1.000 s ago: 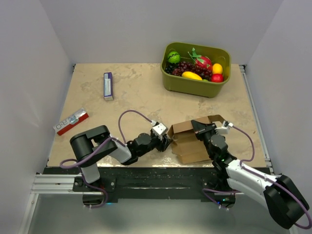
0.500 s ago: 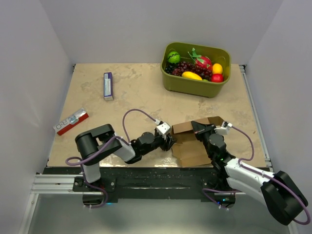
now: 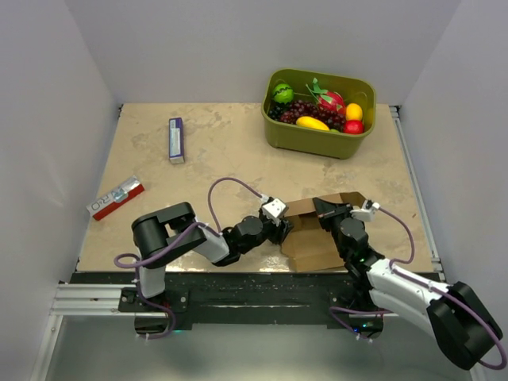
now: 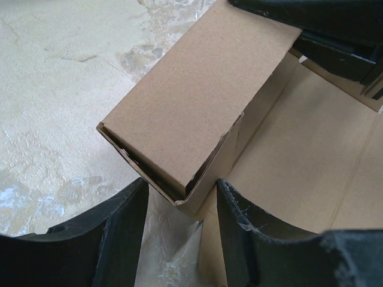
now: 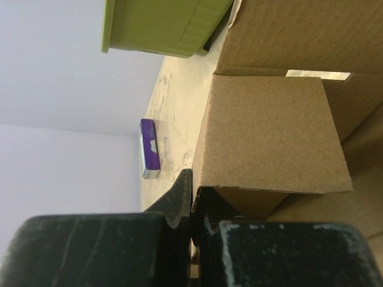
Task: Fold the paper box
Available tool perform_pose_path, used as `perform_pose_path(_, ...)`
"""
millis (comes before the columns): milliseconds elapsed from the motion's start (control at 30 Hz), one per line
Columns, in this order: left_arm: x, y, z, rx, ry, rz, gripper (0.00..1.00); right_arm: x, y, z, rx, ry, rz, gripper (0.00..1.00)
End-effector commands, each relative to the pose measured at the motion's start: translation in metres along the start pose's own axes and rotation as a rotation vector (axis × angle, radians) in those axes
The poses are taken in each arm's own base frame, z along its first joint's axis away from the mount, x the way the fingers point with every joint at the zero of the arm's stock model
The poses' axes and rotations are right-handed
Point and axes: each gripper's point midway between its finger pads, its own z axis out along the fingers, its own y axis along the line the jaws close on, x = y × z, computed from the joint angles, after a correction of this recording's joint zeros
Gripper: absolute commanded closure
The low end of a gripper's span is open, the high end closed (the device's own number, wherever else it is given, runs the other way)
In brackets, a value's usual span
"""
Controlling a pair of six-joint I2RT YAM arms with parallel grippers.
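Note:
The paper box (image 3: pixel 314 240) is plain brown cardboard, partly folded, near the table's front edge right of centre. In the left wrist view one folded section (image 4: pixel 191 113) stands up from a flat panel. Its lower corner pokes between the fingers of my left gripper (image 4: pixel 181 197), which is open, and I cannot tell whether the fingers touch it. From the top, the left gripper (image 3: pixel 284 230) sits at the box's left side. My right gripper (image 3: pixel 321 208) is at the box's far edge. In its wrist view the right gripper (image 5: pixel 191 188) is shut on a thin cardboard wall of the box (image 5: pixel 269 131).
A green bin (image 3: pixel 274 131) holding fruit stands at the back right, also seen as the green bin (image 5: pixel 161 27). A slim purple-and-white box (image 3: pixel 176 140) lies at the back left, and it shows again as the purple box (image 5: pixel 149 149). A red-and-white box (image 3: pixel 116 197) lies at the left.
My left arm has reached further right, bringing its gripper up to the box's left side. The box now looks more closed up. The right gripper has kept its hold.

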Motion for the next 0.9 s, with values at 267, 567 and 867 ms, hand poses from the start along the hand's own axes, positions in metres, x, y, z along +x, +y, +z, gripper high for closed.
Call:
perform_pose_path(267,0.012,0.017,0.012,-0.140,0.052,0.091,0.48,0.013,-0.053,-0.009,0.213,0.055,-0.021,1.00)
perform_pose_path(567,0.006,0.028,0.011,-0.212,0.031,0.068,0.57,0.014,-0.059,-0.012,0.237,0.062,-0.012,1.00)
perform_pose_path(867,0.001,0.032,0.008,-0.233,0.010,0.074,0.76,0.009,-0.062,-0.015,0.275,0.050,-0.030,1.00)
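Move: The near-left corner of the paper box sits between the left hand's half-open fingers, about 1 cm ahead, 1 cm right and 1 cm below. From that hand the box's folded strip is centred some 4 cm ahead and 6 cm right, at about its height, and the wide panel about 3 cm back, 9 cm right and 3 cm below. From the right hand, which already pinches the strip's edge, the corner is roughly 9 cm left, 3 cm back and 5 cm below. Left hand sinks about 2.5 cm, fingers closing around the box corner, as the right, still pinching, dips 2 cm. ##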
